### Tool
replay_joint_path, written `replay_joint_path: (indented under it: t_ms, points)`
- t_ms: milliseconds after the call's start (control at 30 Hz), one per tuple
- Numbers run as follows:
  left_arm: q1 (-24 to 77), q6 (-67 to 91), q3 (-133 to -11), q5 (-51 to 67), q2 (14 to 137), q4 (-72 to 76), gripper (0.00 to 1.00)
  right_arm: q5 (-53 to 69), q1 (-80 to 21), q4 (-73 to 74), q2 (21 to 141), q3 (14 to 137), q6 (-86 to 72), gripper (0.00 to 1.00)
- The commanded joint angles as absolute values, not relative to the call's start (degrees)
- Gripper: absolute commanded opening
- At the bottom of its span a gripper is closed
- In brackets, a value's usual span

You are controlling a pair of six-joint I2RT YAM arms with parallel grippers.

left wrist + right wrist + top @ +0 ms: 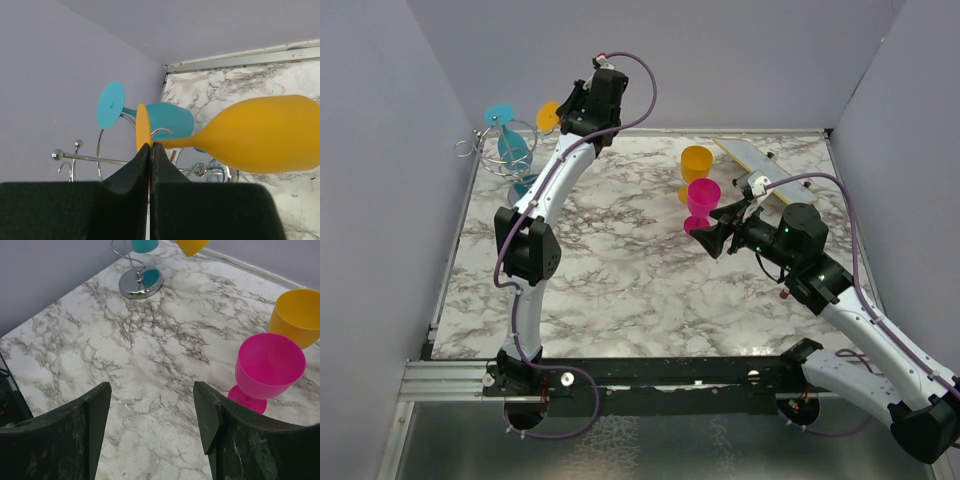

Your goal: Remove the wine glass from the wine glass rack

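The wine glass rack (490, 150) is a thin silver wire stand at the far left corner, and its shiny round base (141, 282) rests on the marble. An orange wine glass (260, 135) hangs from it upside down, beside a teal wine glass (167, 119). My left gripper (150, 146) is shut on the rim of the orange glass's foot (142, 127), high by the back wall (565, 115). My right gripper (152, 410) hovers open and holds nothing, high over the marble at mid right (705, 238).
A pink glass (702, 200) and a yellow glass (696, 165) stand upright just beyond my right gripper. A flat board (755, 160) lies at the back right. Grey walls close in on three sides of the table.
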State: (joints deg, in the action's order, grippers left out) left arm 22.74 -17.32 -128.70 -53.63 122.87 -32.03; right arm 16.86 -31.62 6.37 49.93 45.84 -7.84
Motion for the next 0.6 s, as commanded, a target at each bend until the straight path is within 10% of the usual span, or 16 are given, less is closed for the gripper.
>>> replay_joint_path:
  t_ms: [0,567]
  points:
    - [24.3,-16.8,-131.0,-54.0,122.2,-32.4,0.0,17.1,-31.9,4.7,49.2,46.1,-8.0,0.67]
    - [25.3,9.5,-123.5,-28.8,98.5,-38.1,0.0,18.5,-31.9,7.6,48.0,49.2,-9.4,0.67]
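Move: My left hand already pinches the orange wine glass by its stem, just under the foot; my open right gripper waits about 27 cm back and 34 cm to its right, 3 cm lower. The hanging teal glass is level, 12 cm left and 10 cm below; the rack's middle, 8 cm back, 11 cm left, 15 cm below. From my right hand the held orange glass lies 27 cm ahead, 32 cm left, at about its height. Keeping my pinch on the stem, I first slide my left hand level to the right, away from the rack's wire hook, then swing it quickly up and back, still drifting right: about 7 cm up, 5 cm right and 5 cm back in all. My wrist rolls some 25 degrees, right side rising, while turning a little clockwise and tipping slightly up. ##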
